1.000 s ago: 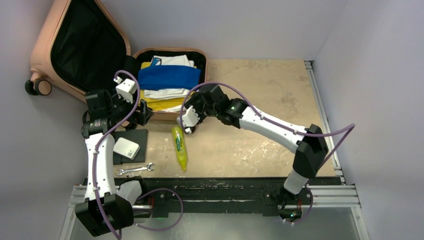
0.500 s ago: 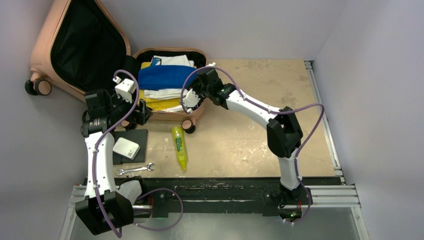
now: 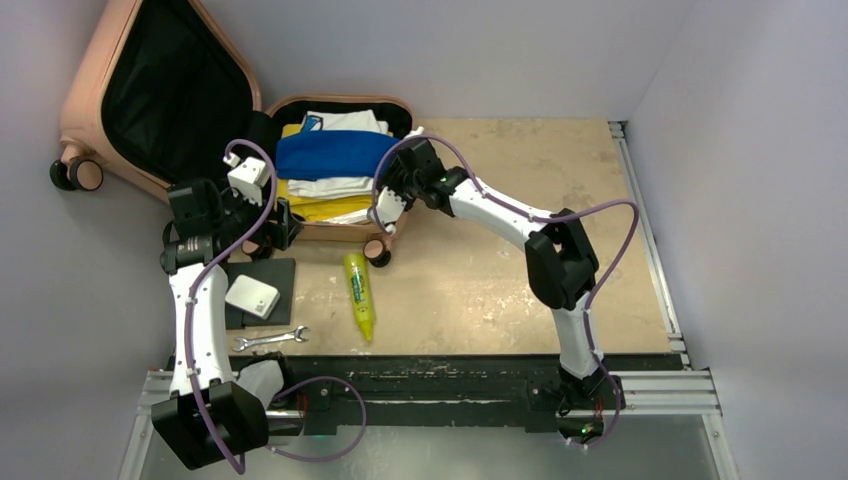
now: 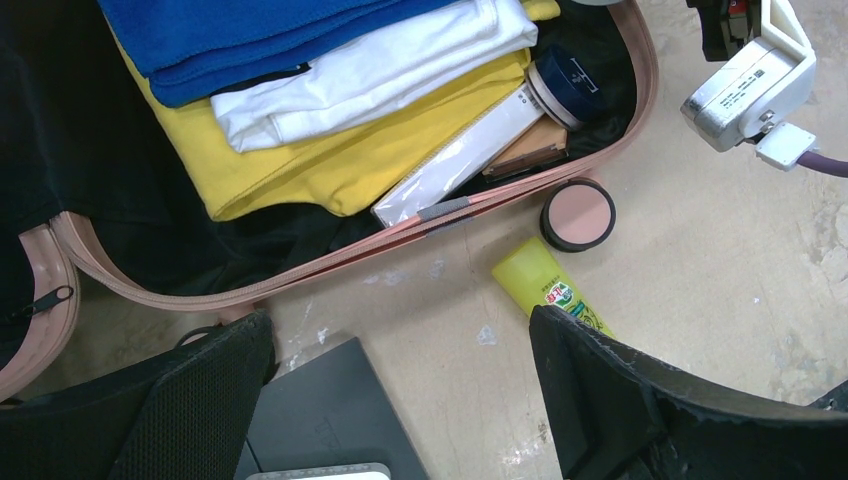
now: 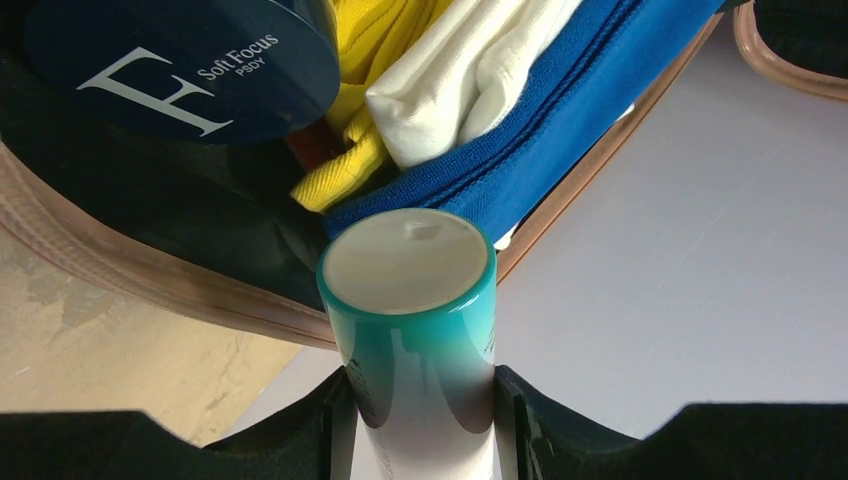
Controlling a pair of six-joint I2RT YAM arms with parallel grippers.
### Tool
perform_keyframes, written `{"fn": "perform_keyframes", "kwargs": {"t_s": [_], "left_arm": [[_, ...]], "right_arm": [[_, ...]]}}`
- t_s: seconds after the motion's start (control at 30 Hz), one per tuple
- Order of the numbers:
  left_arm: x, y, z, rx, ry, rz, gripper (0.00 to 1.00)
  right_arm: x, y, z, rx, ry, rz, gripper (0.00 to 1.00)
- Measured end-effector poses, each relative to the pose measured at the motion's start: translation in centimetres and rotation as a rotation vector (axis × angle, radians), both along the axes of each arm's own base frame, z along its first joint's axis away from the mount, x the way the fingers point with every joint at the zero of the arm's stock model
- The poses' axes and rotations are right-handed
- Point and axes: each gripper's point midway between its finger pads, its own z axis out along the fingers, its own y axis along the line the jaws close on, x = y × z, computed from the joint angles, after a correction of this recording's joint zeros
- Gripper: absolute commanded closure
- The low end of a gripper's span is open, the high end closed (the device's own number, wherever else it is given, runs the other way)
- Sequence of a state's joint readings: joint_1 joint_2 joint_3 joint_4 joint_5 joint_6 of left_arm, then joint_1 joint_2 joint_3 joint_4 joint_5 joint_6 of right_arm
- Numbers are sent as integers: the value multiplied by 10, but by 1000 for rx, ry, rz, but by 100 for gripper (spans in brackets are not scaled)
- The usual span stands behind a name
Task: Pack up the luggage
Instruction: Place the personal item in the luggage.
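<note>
The luggage (image 3: 85, 95), a salmon-pink hard-shell suitcase, lies open at the far left with its black-lined lid propped up. Its lower half (image 4: 400, 238) holds folded blue (image 3: 335, 155), white and yellow clothes, a flat box and a dark blue jar (image 5: 180, 65). My right gripper (image 3: 405, 165) hovers at that half's right rim (image 5: 120, 270), shut on a teal-and-white bottle (image 5: 410, 300). My left gripper (image 3: 275, 225) stands open and empty over the table just in front of the suitcase, its fingers (image 4: 200, 400) wide apart.
A yellow-green tube (image 3: 360, 295) lies on the table in front of the suitcase, beside a suitcase wheel (image 4: 577, 215). A black pad (image 3: 270, 275) with a white box (image 3: 252, 296) and a wrench (image 3: 270, 340) lie near the left arm. Walls stand close behind and on both sides.
My right arm has folded its elbow and carried the bottle from above the front corner of the suitcase down to its right rim. The left arm has stayed put.
</note>
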State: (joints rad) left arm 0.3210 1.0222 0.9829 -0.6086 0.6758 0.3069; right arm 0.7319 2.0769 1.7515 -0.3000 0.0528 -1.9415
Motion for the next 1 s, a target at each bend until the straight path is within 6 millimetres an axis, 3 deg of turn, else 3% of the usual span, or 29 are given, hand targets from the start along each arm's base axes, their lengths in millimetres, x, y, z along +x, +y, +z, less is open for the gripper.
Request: {"fn": "perform_keyframes", "kwargs": {"t_s": [0.1, 0.77, 0.9, 1.0], "left_arm": [[0, 0, 0, 0, 1, 0, 1], [0, 2, -1, -1, 2, 5, 1], [0, 2, -1, -1, 2, 5, 1], [0, 2, -1, -1, 2, 4, 1]], "right_arm": [[0, 0, 0, -4, -2, 4, 69], [6, -8, 0, -5, -9, -15, 3], [6, -8, 2, 13, -2, -27, 1], [7, -9, 15, 84, 19, -74, 1]]}}
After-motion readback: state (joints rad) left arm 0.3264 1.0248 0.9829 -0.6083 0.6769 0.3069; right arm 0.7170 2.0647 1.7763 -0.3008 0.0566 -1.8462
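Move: The right hand holds the white-and-teal bottle just above its place, the gap along the luggage's right wall, roughly 9 cm below and 2 cm to the left. In the luggage, the navy jar is about 9 cm back and 3 cm left of the hand, and the folded blue cloth some 11 cm left and 2 cm ahead, both about 8 cm lower. From the idle left hand, that gap is roughly 14 cm ahead, 17 cm to the right and 11 cm below. The right hand stays almost in place over the gap at the luggage's right wall, easing only about 1 cm to the right as its half-open fingers spread to full width and let go of the white-and-teal bottle. Now empty, it begins to lift off, rising some 1.5 cm with a slight tilt of about 5 degrees by the end. ##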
